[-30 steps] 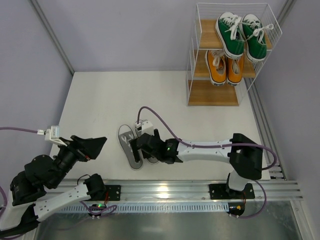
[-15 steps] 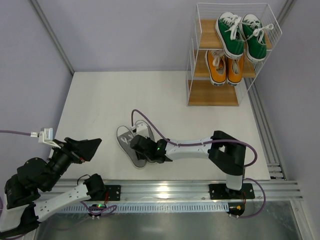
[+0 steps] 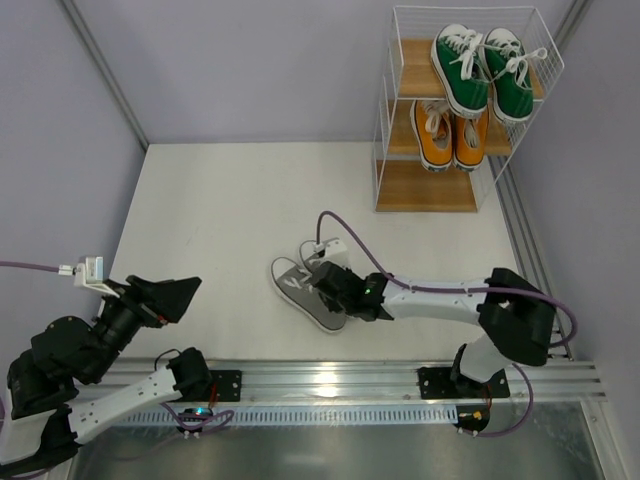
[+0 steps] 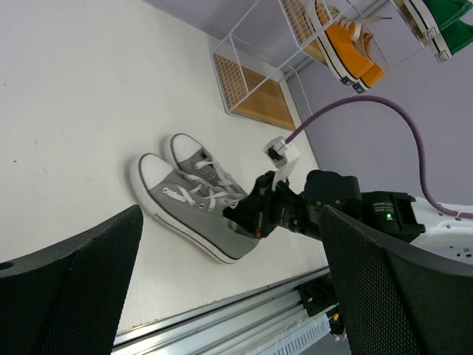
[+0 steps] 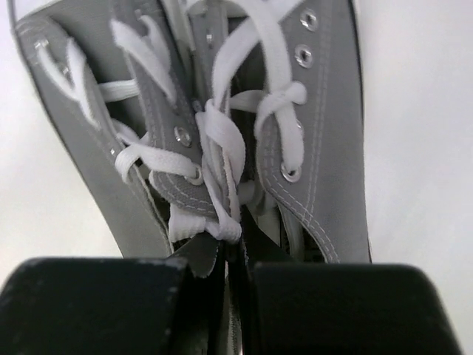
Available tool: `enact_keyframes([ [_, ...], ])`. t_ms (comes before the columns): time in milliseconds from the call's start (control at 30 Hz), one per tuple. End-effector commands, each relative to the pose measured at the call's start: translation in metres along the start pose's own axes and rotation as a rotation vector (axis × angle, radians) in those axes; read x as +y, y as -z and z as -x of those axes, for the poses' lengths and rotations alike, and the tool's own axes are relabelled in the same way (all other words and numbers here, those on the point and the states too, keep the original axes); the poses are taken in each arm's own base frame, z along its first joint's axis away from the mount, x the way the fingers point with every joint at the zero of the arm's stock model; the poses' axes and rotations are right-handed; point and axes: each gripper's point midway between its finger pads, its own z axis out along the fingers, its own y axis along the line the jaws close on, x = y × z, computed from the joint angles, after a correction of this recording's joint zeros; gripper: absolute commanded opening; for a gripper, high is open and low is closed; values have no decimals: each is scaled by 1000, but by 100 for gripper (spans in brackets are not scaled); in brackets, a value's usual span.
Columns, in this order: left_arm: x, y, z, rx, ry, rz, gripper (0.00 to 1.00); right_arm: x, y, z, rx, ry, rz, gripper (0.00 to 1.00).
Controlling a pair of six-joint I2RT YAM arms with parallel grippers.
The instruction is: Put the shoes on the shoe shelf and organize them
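Note:
The grey shoes (image 3: 303, 291) lie side by side on the white table, toes pointing up-left. My right gripper (image 3: 336, 291) is shut on their touching inner heel walls; in the right wrist view the fingertips (image 5: 233, 281) pinch grey canvas (image 5: 332, 148) just below the white laces. The shoe shelf (image 3: 385, 120) stands at the back right, with green shoes (image 3: 480, 65) on its top board, orange shoes (image 3: 450, 130) on the middle one and a bare bottom board (image 3: 428, 187). My left gripper (image 3: 165, 295) hovers open at the near left, well apart from the grey pair (image 4: 192, 196).
A metal rail (image 3: 330, 380) runs along the table's near edge. A purple cable (image 3: 345, 235) loops over the right arm. Pale lavender-grey walls close the table at the left, back and right. The shelf (image 4: 251, 96) sits against the right-hand wall.
My right gripper went from open to shut on the grey pair and has shifted it to the right. The left arm has drawn back slightly to the left, still open.

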Motion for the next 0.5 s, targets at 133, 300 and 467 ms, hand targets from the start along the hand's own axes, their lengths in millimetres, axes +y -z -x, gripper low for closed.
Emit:
enact_keyframes([
  [133,-3,-5,0,-15,-1,-8,100,-92,64,29,-211,-186,-237,4],
  [300,-10,-14,-8,-2,-12,-21,100,-148,72,3,-182,-313,-368,4],
  [467,-17,-24,-16,21,-28,-29,100,-177,56,-6,-166,-341,-388,4],
])
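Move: My right hand already has the grey shoes pinched together, toes pointing forward and left. The shoe shelf's empty bottom board lies about 25 cm ahead and 24 cm to the right, roughly level with my fingers. The orange shoes stand 24 cm ahead, 25 cm right and some 17 cm higher; the green pair is 24 cm ahead, 26 cm right, about 34 cm up. From my left hand the bottom board is some 33 cm ahead, 45 cm right and 30 cm lower. Keeping the grey pair clamped between nearly shut fingers, I sweep my right hand fast to my right, about 18 cm, to bring the shoes nearly in front of the shelf. I rise only a couple of centimetres on the way and sink back, while the wrist swings clockwise by just under 30 degrees. ##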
